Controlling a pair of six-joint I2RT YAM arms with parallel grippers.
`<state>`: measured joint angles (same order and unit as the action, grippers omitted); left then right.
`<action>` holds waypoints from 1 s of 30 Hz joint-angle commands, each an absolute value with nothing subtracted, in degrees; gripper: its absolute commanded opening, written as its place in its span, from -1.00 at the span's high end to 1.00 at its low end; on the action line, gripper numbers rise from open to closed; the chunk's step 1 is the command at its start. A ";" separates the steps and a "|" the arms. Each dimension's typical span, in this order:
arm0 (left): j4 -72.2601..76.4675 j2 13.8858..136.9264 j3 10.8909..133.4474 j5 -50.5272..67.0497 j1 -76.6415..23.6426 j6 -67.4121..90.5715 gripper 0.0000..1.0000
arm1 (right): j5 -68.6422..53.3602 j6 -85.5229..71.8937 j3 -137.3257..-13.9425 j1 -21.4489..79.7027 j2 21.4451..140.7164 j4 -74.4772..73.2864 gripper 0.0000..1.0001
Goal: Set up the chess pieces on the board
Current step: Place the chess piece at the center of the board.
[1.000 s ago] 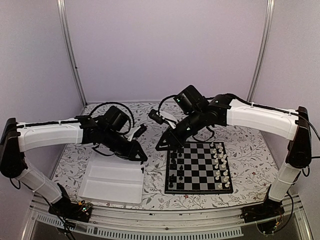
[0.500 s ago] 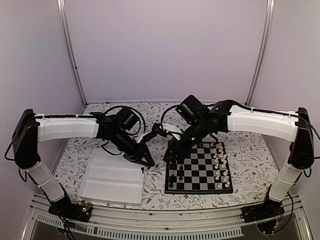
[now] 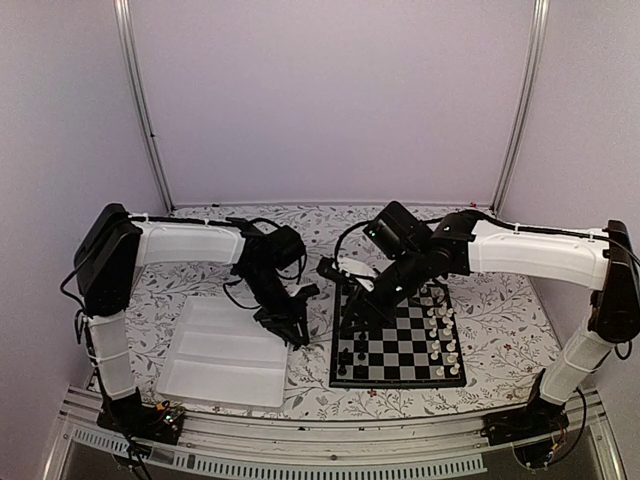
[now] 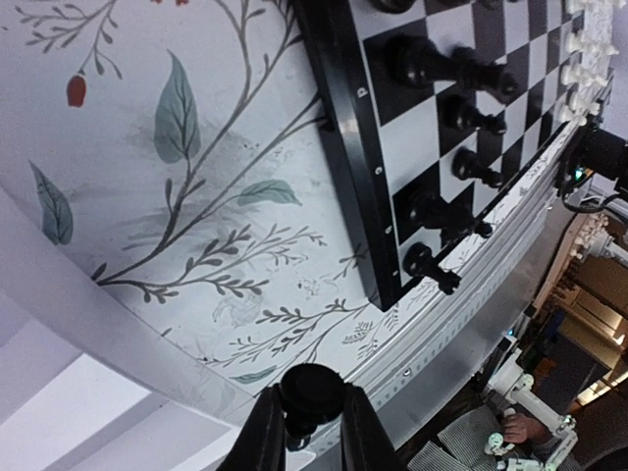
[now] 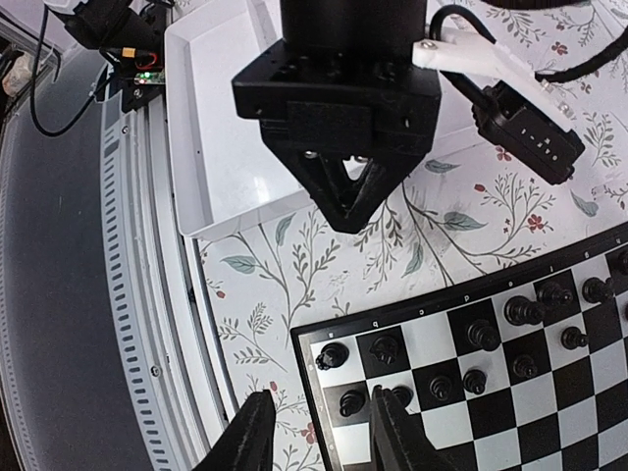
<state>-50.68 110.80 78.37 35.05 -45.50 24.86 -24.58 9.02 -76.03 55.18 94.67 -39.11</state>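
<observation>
The chequered board (image 3: 400,345) lies right of centre, with black chess pieces (image 3: 348,345) along its left columns and white ones on its right. My left gripper (image 3: 290,325) is between the tray and the board. In the left wrist view it (image 4: 309,412) is shut on a black chess piece (image 4: 312,385) above the cloth, short of the board's border (image 4: 348,147). My right gripper (image 3: 352,322) hovers over the board's left edge. In the right wrist view it (image 5: 319,397) is open and empty, with a black piece (image 5: 351,402) on the board (image 5: 432,339) between its fingers.
A white shallow tray (image 3: 225,365) lies left of the board on the floral cloth; it also shows in the right wrist view (image 5: 216,128). The left gripper's black body (image 5: 343,118) hangs close in front of the right one. The metal table rail (image 3: 300,460) runs along the near edge.
The left gripper has moved right and nearer, from over the tray towards the board's left edge. The right gripper has come down and nearer over the board's left columns.
</observation>
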 commanded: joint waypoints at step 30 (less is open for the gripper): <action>-51.57 108.87 78.09 18.37 -51.51 19.53 0.18 | -24.82 9.45 -76.08 55.23 94.92 -37.98 0.30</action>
<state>-55.18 115.22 82.11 22.37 -50.00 19.90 -24.05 8.86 -73.45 55.18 93.43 -38.20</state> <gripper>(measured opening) 0.410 0.349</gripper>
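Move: My left hand holds a black chess piece. The bare table spot where it goes is about 1 cm back and some 6 cm below, between tray and board. The white tray's middle lies about 15 cm left and 3 cm ahead; the board's near left corner sits about 7 cm right and 7 cm back, with a corner piece roughly 9 cm right and 4 cm back. From my right hand the spot is some 10 cm left, level fore and aft, about 15 cm below. I take my left hand down about 4.5 cm, easing a little back, to the strip of table beside the tray, while the wrist turns some 10 degrees so the fingers point more nearly straight down. There I open them to let the black piece go, then rise a good centimetre off it, coming slightly forward again. ##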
